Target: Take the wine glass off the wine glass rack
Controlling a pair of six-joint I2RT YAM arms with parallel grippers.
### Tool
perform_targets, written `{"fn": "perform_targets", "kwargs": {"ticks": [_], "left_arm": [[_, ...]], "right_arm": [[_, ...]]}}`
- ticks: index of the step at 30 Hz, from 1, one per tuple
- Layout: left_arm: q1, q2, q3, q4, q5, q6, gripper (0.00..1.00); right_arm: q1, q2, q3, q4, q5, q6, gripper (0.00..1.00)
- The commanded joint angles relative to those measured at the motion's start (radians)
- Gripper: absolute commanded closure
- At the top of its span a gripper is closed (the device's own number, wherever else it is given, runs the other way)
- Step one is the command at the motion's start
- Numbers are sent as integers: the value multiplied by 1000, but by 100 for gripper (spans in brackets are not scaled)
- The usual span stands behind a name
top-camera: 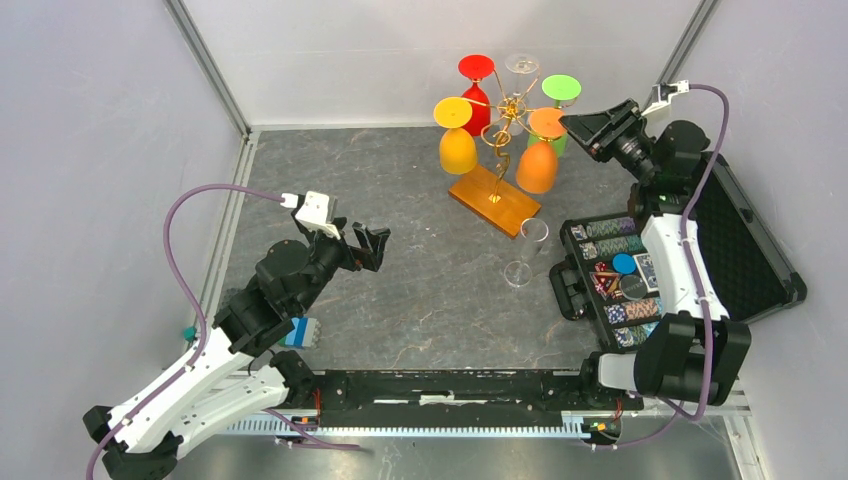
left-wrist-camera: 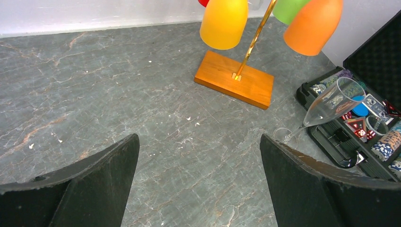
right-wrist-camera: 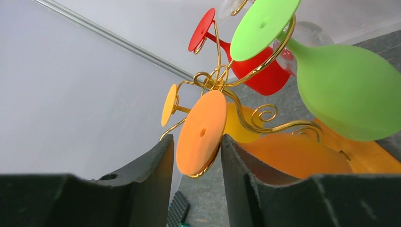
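The gold wire wine glass rack (top-camera: 493, 200) stands on its amber base at the back of the table, with coloured wine glasses hanging upside down. My right gripper (top-camera: 570, 124) reaches in from the right at the orange wine glass (top-camera: 537, 168). In the right wrist view the orange glass's round foot (right-wrist-camera: 201, 132) sits between the fingers of my right gripper (right-wrist-camera: 196, 139). The right finger touches its rim and a slim gap shows at the left finger. My left gripper (top-camera: 372, 245) hangs wide open over bare table, holding nothing, also in its own view (left-wrist-camera: 198, 137).
Red (top-camera: 476, 68), yellow (top-camera: 457, 150), green (top-camera: 561, 90) and clear (top-camera: 521, 64) glasses also hang on the rack. A clear flute (top-camera: 525, 255) stands on the table just in front of the base. An open black case of poker chips (top-camera: 620, 280) lies at the right.
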Motion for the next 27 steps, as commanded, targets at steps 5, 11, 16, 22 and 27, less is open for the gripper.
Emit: {"fn": "perform_targets", "kwargs": {"ticks": [5, 11, 16, 22, 27], "left_arm": [[-4, -8, 27, 1, 10, -6, 0], [-4, -7, 30, 0, 8, -4, 0], [-4, -10, 30, -1, 7, -1, 0], [-4, -18, 27, -2, 2, 2, 0], [-4, -20, 24, -1, 0, 2, 0]], "right_arm": [[27, 27, 0, 58, 38, 68, 70], [28, 19, -2, 44, 79, 77, 93], [27, -2, -4, 32, 114, 102, 100], [28, -40, 5, -4, 134, 129, 100], [30, -64, 2, -15, 135, 164, 100]]}}
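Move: Just ahead of the right hand's half-open fingers is the foot of the upside-down orange wine glass, its middle about 2 cm forward, 3 cm left and roughly level. The green glass's foot is some 9 cm forward and 1 cm left, the rack's hub about 4 cm forward and 10 cm left, both near the same height. From the idle left hand the orange foot lies roughly 20 cm forward, 30 cm right and 6 cm higher. Closing from half open to shut, the right fingers pinch the near rim of the orange glass's foot between their tips. Meanwhile the hand eases about 1.5 cm forward and 1.5 cm down onto it; once shut, it comes back up by roughly the same amount and slightly back, keeping the pinch, the wrist turning some 10 degrees in all. ##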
